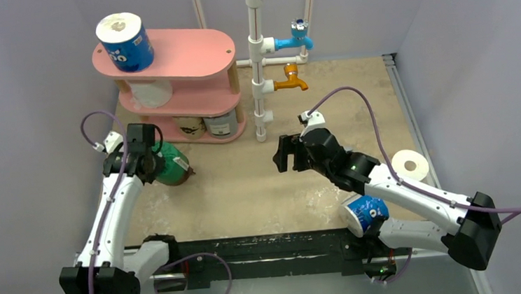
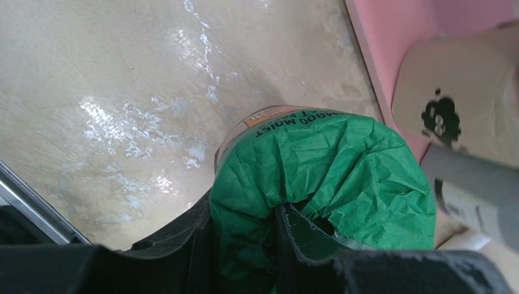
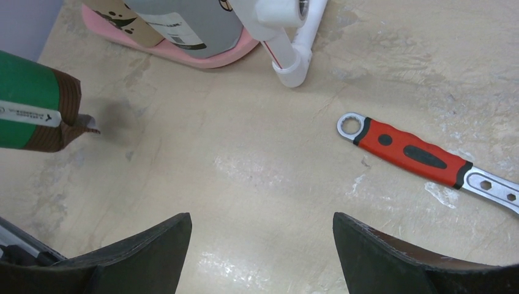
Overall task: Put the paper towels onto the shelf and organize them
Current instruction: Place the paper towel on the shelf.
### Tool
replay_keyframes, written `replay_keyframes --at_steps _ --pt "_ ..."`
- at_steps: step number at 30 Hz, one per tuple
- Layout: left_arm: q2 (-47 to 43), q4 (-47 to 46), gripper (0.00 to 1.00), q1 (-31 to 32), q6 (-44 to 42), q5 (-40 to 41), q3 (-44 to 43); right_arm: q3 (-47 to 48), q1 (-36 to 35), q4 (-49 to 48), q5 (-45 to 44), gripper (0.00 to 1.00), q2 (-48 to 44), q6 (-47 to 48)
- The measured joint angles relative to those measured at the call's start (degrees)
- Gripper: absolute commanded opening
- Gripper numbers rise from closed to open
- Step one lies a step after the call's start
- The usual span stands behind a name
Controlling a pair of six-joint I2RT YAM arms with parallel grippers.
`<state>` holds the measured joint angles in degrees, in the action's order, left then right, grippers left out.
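Note:
My left gripper [image 1: 148, 163] [image 2: 245, 214] is shut on a green-wrapped paper towel roll [image 1: 172, 165] [image 2: 324, 177], one finger in its core and one outside, in front of the pink shelf [image 1: 187, 54]. The same roll shows at the left edge of the right wrist view [image 3: 30, 110]. The shelf's top board holds a blue printed roll [image 1: 124, 42], its middle board a white roll [image 1: 149, 92], and its bottom board a brown roll [image 1: 189, 126] and a grey roll [image 1: 221, 124]. My right gripper [image 1: 286, 152] [image 3: 262, 220] hovers open over bare table with nothing between its fingers.
A white roll [image 1: 411, 164] and a blue printed roll [image 1: 366, 214] lie beside the right arm. The white pipe frame [image 1: 258, 63] with blue and orange taps stands right of the shelf. A red-handled wrench [image 3: 410, 151] lies on the table ahead of the right gripper.

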<state>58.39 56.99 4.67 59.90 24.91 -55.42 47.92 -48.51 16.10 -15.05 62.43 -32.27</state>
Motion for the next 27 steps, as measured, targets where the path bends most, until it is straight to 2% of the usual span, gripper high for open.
replay_keyframes --at_steps 11,17,27 --pt "10.19 -1.46 0.0 -9.75 10.86 0.33 -2.56 -1.49 0.2 -0.37 -0.28 0.87 -4.22 -0.33" --pt "16.72 -4.72 0.0 -13.4 11.56 -0.44 -5.22 -2.25 0.22 -0.94 -0.44 0.87 -5.53 -0.57" --pt "25.42 -11.96 0.02 -15.39 12.2 -2.01 -9.22 -3.3 0.22 -0.96 -0.81 0.88 -6.4 -0.79"
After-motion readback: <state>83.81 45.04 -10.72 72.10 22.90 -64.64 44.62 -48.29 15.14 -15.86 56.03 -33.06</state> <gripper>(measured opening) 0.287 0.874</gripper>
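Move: The left gripper already holds the green paper towel roll by its rim. The free left end of the bottom shelf board is about 16 cm ahead of it, 5 cm to its left and 8 cm below. On that board the beige roll stands some 15 cm ahead and 6 cm to the right, with the grey roll about 10 cm further right. From the right hand, the free space is about 16 cm ahead, 36 cm left and 11 cm lower. Keep the left gripper's pinch on the green roll and carry it left and down past the front of the beige roll, then swing into a forward push towards the shelf's open left end: about 9 cm forward and 7 cm left overall, sinking some 4 cm. Turn the wrist roughly 25 degrees counter-clockwise, mostly during the first half. ##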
